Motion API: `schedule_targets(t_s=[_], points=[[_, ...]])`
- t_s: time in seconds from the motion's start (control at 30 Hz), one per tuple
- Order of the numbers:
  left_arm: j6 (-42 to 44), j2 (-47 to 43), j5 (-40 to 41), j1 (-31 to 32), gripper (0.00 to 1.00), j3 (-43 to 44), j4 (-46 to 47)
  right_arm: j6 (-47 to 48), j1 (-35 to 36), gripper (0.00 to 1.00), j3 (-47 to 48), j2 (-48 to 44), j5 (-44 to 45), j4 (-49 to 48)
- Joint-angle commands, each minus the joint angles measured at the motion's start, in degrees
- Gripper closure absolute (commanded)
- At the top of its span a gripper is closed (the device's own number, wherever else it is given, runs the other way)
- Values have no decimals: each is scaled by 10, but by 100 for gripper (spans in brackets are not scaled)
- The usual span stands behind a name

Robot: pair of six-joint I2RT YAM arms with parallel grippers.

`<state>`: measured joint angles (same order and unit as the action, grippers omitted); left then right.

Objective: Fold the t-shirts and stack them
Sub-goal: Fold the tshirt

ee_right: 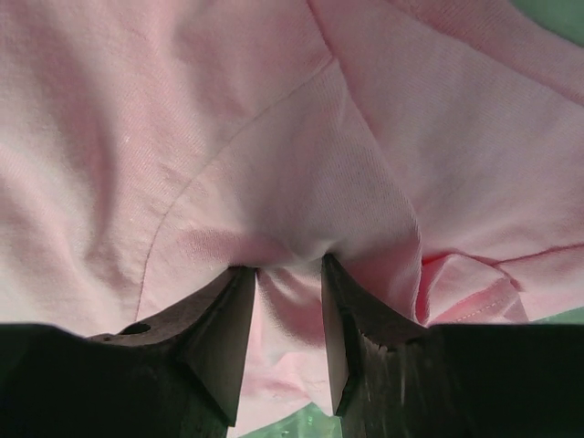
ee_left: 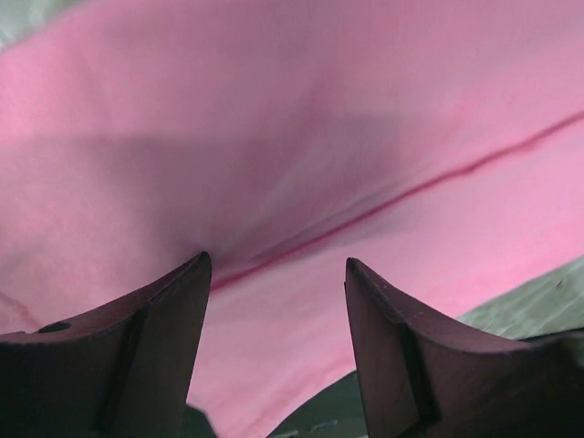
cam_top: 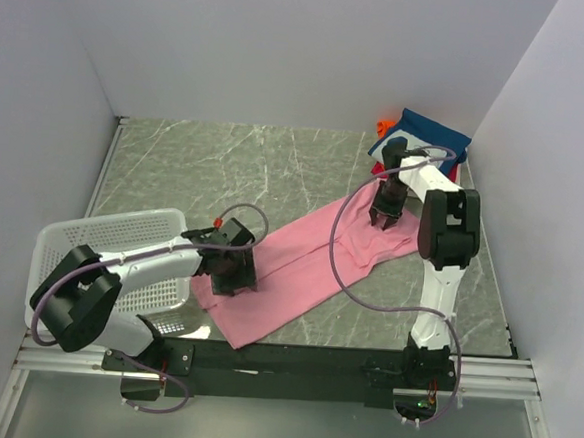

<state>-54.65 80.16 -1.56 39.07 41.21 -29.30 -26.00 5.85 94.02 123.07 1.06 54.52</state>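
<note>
A plain pink t-shirt [cam_top: 299,265] lies spread in a long diagonal band across the table, from the near left to the far right. Over its near-left end, my left gripper [cam_top: 234,278] points down; in the left wrist view it [ee_left: 276,265] is open, with flat pink cloth [ee_left: 274,119] and a seam beneath its tips. At the far-right end, my right gripper [cam_top: 384,219] is down on the shirt. The right wrist view has it [ee_right: 285,269] part open on a puckered fold of the pink cloth [ee_right: 274,137]. Folded t-shirts [cam_top: 428,138], navy on top with red and orange edges, are stacked at the back right.
A white mesh basket [cam_top: 120,242] stands at the near left, beside the left arm. The marbled green tabletop [cam_top: 226,164] is enclosed by white walls on three sides. The right arm's cable loops over the shirt's near-right part.
</note>
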Motion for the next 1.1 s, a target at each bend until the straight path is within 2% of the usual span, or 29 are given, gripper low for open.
schedule_targets(t_s=[0.0, 0.43, 0.63, 1.07], points=[[-55, -26, 14, 33, 34, -9, -47, 15, 14, 58, 46, 38, -2, -12], [-133, 34, 14, 189, 33, 45, -117, 44, 72, 58, 223, 132, 5, 60], [-112, 63, -9, 228, 33, 67, -84, 37, 98, 58, 302, 172, -9, 84], [-95, 89, -73, 282, 34, 84, 2, 12, 155, 58, 388, 228, -59, 94]])
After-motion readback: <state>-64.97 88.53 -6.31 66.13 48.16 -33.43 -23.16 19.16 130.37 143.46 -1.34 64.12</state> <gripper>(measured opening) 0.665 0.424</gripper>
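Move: Both hands are down on the folded pink t-shirt, the left near its near-left end, the right near its far-right end. The shirt's middle lies some 11 cm ahead and 17 cm right of the left hand, and about 13 cm back and 20 cm left of the right. The basket is about 30 cm left of the left hand and 2 cm ahead; the folded stack is roughly 16 cm ahead of the right hand and 8 cm right. Fingertips of both hands stay on the shirt and drag it round counter-clockwise, the heights hardly changing. The left, fingers still wide open, slides about 12 cm back towards the table's front edge and, increasingly, 9 cm right; the right, half open on a bunched fold, goes about 13 cm left and 7 cm forward, across in front of the stack. Left wrist turns clockwise, right counter-clockwise, each nearly 20 degrees. ##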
